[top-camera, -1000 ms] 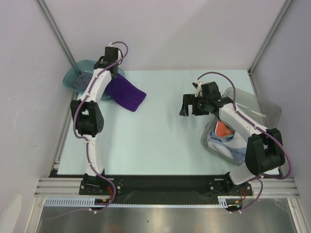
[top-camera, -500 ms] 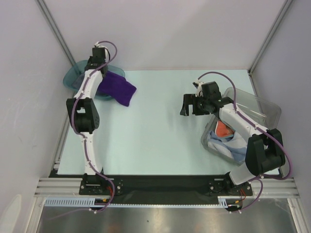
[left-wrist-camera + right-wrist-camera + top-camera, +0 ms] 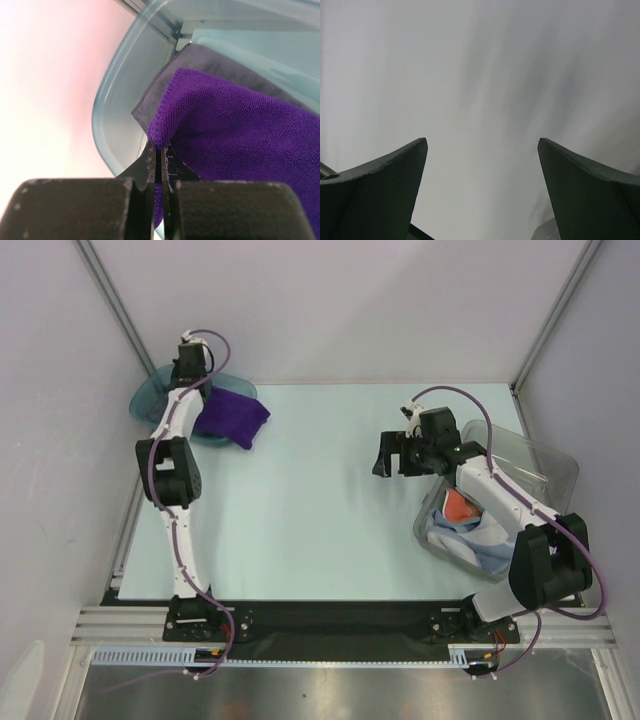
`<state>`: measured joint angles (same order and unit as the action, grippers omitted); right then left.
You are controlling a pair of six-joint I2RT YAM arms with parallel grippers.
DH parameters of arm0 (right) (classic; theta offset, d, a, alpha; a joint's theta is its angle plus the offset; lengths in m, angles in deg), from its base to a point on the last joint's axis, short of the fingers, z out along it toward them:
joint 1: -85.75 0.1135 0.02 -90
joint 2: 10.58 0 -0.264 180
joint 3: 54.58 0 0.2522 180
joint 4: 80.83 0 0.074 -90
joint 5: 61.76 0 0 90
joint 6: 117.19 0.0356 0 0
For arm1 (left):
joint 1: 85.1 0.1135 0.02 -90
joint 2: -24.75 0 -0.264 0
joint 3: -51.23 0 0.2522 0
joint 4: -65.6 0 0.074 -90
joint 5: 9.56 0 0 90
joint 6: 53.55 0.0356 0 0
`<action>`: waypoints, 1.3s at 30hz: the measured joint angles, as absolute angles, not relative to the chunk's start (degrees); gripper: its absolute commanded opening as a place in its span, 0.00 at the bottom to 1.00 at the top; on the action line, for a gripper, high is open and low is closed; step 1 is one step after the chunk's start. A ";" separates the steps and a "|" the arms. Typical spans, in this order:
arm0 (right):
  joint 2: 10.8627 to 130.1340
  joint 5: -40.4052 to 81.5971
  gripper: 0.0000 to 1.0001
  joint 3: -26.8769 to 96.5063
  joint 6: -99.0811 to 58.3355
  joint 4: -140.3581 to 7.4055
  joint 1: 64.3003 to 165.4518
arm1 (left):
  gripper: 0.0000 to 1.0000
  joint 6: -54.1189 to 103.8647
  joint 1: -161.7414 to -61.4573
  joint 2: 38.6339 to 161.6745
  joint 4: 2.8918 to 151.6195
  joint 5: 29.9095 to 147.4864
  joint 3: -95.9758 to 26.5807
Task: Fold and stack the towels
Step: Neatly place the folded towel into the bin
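My left gripper (image 3: 188, 378) is shut on the edge of the deep purple towel (image 3: 231, 418), which hangs over the teal tray (image 3: 145, 398) at the far left. In the left wrist view the gripper (image 3: 160, 150) pinches the purple towel's (image 3: 240, 130) hem above a dark grey-blue towel (image 3: 200, 60) lying in the tray (image 3: 117, 105). My right gripper (image 3: 392, 455) is open and empty above the table, left of the clear bin (image 3: 545, 475). The bin holds a brown-red towel (image 3: 460, 507) and a light blue towel (image 3: 480, 538). In the right wrist view my gripper (image 3: 482, 150) shows only blank table top between its fingers.
The pale green table top (image 3: 330, 510) lies between the two arms. Grey walls close in the back and sides. A metal frame post (image 3: 110, 300) stands behind the tray. A rail (image 3: 330, 620) runs along the near edge.
My left gripper has pulled the purple towel back and to the left, onto the teal tray. The right arm has barely moved.
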<state>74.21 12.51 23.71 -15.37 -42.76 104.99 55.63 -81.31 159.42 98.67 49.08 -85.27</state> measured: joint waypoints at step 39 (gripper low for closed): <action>74.41 17.58 1.00 24.59 -15.40 -41.16 105.58 | 1.00 57.32 -76.59 168.01 89.99 50.09 -89.62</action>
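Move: The left hand holds the purple towel's leading edge over the left end of the teal bin; the bin's middle is about 7 cm to its right, 4 cm back and 8 cm below. The grey towel already in the bin is centred roughly 6 cm right, 4 cm back, 9 cm down. The purple towel's trailing end lies over the bin's near-right rim, some 18 cm right and 10 cm back. From the idle right hand, the bin is about 48 cm left and 21 cm ahead, 8 cm lower. Leftward and a little forward, the left hand draws the pinched purple towel about 7 cm towards the bin's left end, sinking a couple of centimetres at the start and again at the end. Near the lowest point, some 5 cm down, the fingers open wide and let go of the edge; the open hand then eases back right and slightly up. ##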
